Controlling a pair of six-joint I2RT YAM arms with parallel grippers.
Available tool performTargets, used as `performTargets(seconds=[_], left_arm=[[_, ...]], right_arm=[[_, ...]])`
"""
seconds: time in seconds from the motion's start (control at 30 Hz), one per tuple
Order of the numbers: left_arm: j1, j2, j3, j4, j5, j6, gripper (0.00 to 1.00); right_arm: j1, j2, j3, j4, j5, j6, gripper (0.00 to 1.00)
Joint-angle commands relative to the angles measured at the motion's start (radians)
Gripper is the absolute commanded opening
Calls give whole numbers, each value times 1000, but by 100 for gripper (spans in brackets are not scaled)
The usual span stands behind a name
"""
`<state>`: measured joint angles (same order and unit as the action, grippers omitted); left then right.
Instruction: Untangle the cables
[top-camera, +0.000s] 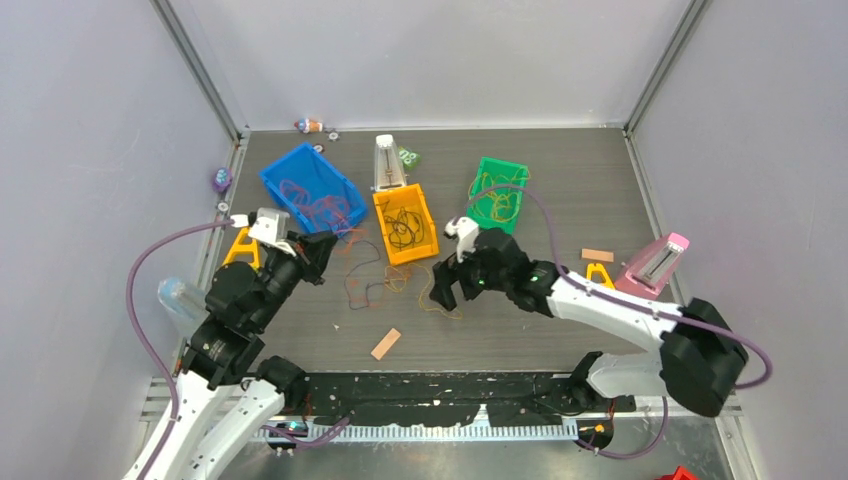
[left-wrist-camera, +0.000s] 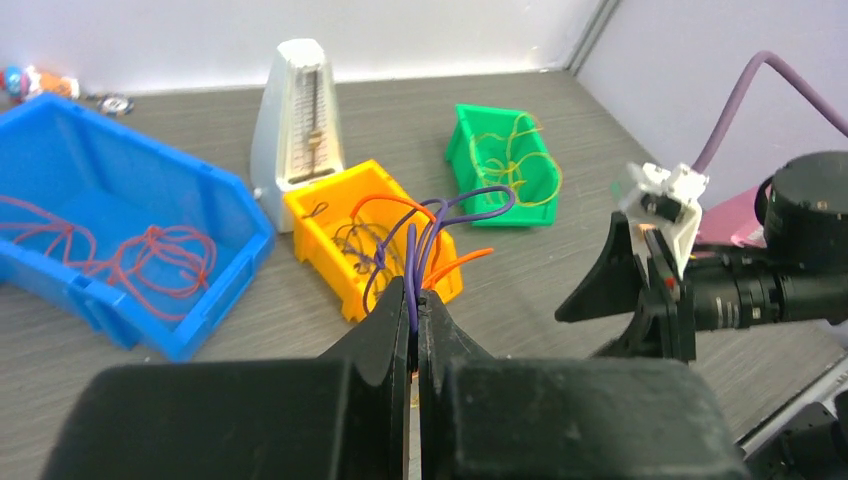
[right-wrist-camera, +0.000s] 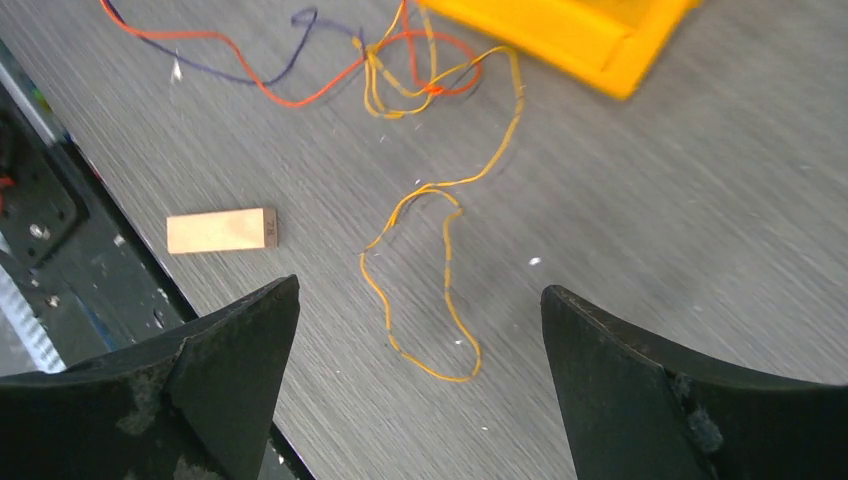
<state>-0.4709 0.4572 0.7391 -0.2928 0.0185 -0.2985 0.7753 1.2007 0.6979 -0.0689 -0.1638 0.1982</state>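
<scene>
The cables lie as a loose tangle of orange, yellow and dark strands on the table in front of the yellow bin. My left gripper is shut on a purple cable, which loops upward, with an orange strand beside it. In the top view the left gripper sits at the tangle's left end. My right gripper hangs open above a yellow cable loop that lies flat between its fingers, untouched. From above, the right gripper is at the tangle's right end.
A blue bin holds red cables, and a green bin holds yellow ones. A white metronome and a pink one stand nearby. Wooden blocks and yellow stands lie on the table.
</scene>
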Motion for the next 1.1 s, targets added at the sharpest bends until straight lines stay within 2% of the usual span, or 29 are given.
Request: performTargets(seconds=[0.0, 0.27, 0.37, 0.4, 0.43, 0.47, 0.5, 0.53, 0.57, 0.6, 0.63, 0.7, 0.73, 0.8, 0.83, 0.87, 0.93, 1.07], left_arm=[[5, 42, 32, -72, -125, -14, 0], [5, 177, 52, -296, -520, -175, 0], [6, 252, 77, -359, -591, -224, 0], [7, 265, 77, -364, -604, -231, 0], [9, 276, 74, -364, -609, -236, 0], [10, 285, 70, -362, -610, -239, 0], [12, 292, 61, -357, -605, -240, 0], [12, 296, 55, -352, -599, -241, 0], [12, 300, 46, -347, -593, -241, 0], [14, 301, 37, -344, -585, -238, 0], [14, 303, 31, -339, -573, -229, 2], [14, 309, 25, -324, -470, -170, 17], [14, 314, 26, -311, -399, -118, 28], [14, 325, 29, -306, -277, -58, 63], [14, 326, 25, -300, -235, -51, 74], [13, 325, 15, -285, -192, -43, 81], [12, 314, -17, -228, -125, -27, 88], [6, 304, -94, -87, 48, -23, 90]], right_arm=[[71, 125, 104, -38, 91, -55, 95], [178, 409, 228, -53, 269, -23, 99], [189, 478, 259, -77, 308, -21, 88], [191, 502, 257, -74, 305, -22, 77], [192, 511, 250, -70, 292, -18, 73], [193, 522, 245, -61, 287, -12, 61], [193, 524, 231, -57, 276, -4, 55], [195, 518, 224, -48, 270, -1, 40], [194, 501, 209, -42, 264, 5, 31], [194, 487, 199, -38, 263, 9, 16], [194, 451, 180, -30, 265, 13, 11], [194, 380, 154, -27, 265, 15, 6], [194, 361, 143, -29, 266, 17, 5], [194, 294, 139, -46, 271, 15, 5], [193, 252, 141, -67, 279, 12, 5], [193, 229, 148, -78, 290, 8, 5], [192, 163, 164, -112, 303, -4, 5], [189, 31, 219, -186, 318, -23, 5]])
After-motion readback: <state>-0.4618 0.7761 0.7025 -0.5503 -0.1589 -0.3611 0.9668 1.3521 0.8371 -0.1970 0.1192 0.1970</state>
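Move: The right hand's open fingers hang over the loose yellow cable end: about 4 cm to its left, level fore and aft, 11 cm down. The yellow box is 17 cm ahead and 10 left, the wooden block 9 back and 14 left. The left hand holds the red and purple cables above bare table some 30 cm down, 1 cm ahead and 1 left; the yellow box lies 18 ahead, 9 right, the blue box 25 ahead, 13 left. Sink the right gripper about 10 cm and slightly left, tipping it steeper; pinch the loose yellow cable, then raise it about 9 cm, easing right. Meanwhile lower the left gripper 15 cm, swinging left and a little forward, tipping 30 degrees down and turning counter-clockwise; then swing back right while opening wide to let the red and purple cables go. ##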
